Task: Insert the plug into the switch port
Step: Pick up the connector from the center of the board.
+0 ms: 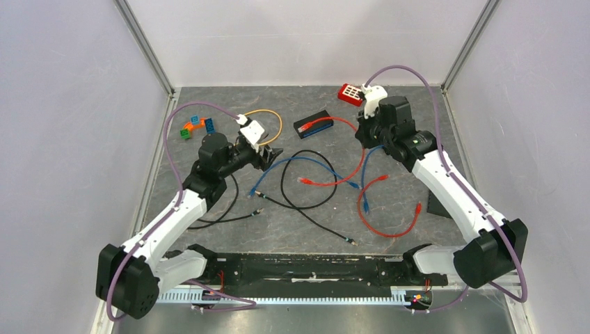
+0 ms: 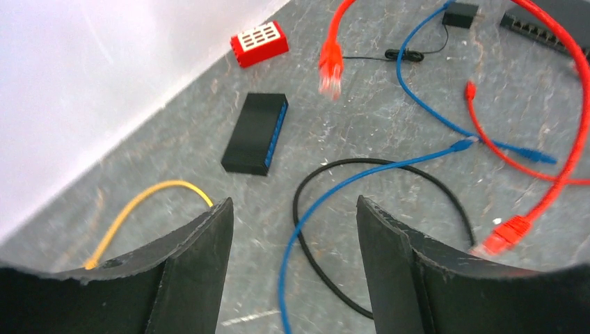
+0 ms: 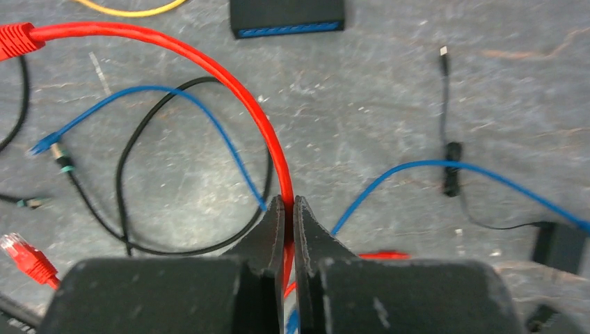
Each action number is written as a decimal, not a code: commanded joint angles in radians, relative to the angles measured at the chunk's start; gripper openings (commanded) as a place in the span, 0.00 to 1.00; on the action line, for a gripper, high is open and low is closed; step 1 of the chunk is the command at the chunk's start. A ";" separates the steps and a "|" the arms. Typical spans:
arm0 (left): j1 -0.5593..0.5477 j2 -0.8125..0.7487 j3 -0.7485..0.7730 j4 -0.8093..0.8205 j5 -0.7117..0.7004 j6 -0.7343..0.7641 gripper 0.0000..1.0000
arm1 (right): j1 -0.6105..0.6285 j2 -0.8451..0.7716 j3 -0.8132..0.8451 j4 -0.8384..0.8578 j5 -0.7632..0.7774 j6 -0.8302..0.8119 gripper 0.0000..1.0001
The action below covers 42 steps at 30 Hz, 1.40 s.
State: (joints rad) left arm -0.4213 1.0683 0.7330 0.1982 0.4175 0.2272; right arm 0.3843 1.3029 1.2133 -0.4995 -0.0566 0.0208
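The switch (image 1: 311,123) is a flat black box at the back middle of the table; in the left wrist view the switch (image 2: 254,133) shows a blue port face on its right side. My right gripper (image 3: 286,205) is shut on a red cable (image 3: 229,76), a good length back from its end. The cable's red plug (image 3: 14,38) hangs free in the air; the plug (image 1: 300,129) lies over the switch's left end from above, and the plug (image 2: 331,66) is apart from the port face. My left gripper (image 2: 292,209) is open and empty above a blue cable (image 2: 306,223), left of the switch.
Loose blue, black and red cables (image 1: 327,184) sprawl over the middle of the table. A yellow cable (image 1: 268,118) loops behind my left gripper. A red block with a white grid (image 1: 351,93) sits at the back. Coloured bricks (image 1: 197,127) lie at the back left.
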 commanded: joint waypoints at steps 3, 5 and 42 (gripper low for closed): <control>-0.026 0.050 0.019 0.146 0.133 0.312 0.71 | 0.001 -0.048 -0.070 0.034 -0.122 0.127 0.00; -0.055 0.057 0.012 0.149 0.115 0.358 0.71 | 0.000 -0.046 -0.089 0.045 -0.163 0.138 0.00; -0.195 0.118 0.007 0.103 -0.053 0.557 0.19 | 0.001 -0.048 -0.193 0.077 -0.232 0.172 0.00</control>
State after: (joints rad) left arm -0.6128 1.2133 0.7383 0.3084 0.3668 0.7502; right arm 0.3843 1.2678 1.0260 -0.4637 -0.2695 0.1761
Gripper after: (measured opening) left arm 0.259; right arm 0.021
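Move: About 6 cm ahead of the left hand, 8 cm to its right and slightly above it hangs the plug at the far end of the held red cable. The cable's other plug hangs some 7 cm back from the left hand, 7 cm right and a little lower; the switch lies about 21 cm ahead, 10 cm right and 16 cm down. From the right hand, gripping mid-cable, the far plug is 16 cm left, 2 cm ahead and slightly higher, the switch 18 cm ahead, 15 cm left and 15 cm down. Bringing the far plug to the left gripper, the right hand keeps its pinch on the red cable and eases down about 5 cm, back nearly as much and slightly left. The left hand swings right some 6 cm to meet the plug, dipping and then partly rising, rolls about 30 degrees clockwise as seen from behind the hand, then draws its open fingers together around the plug. ##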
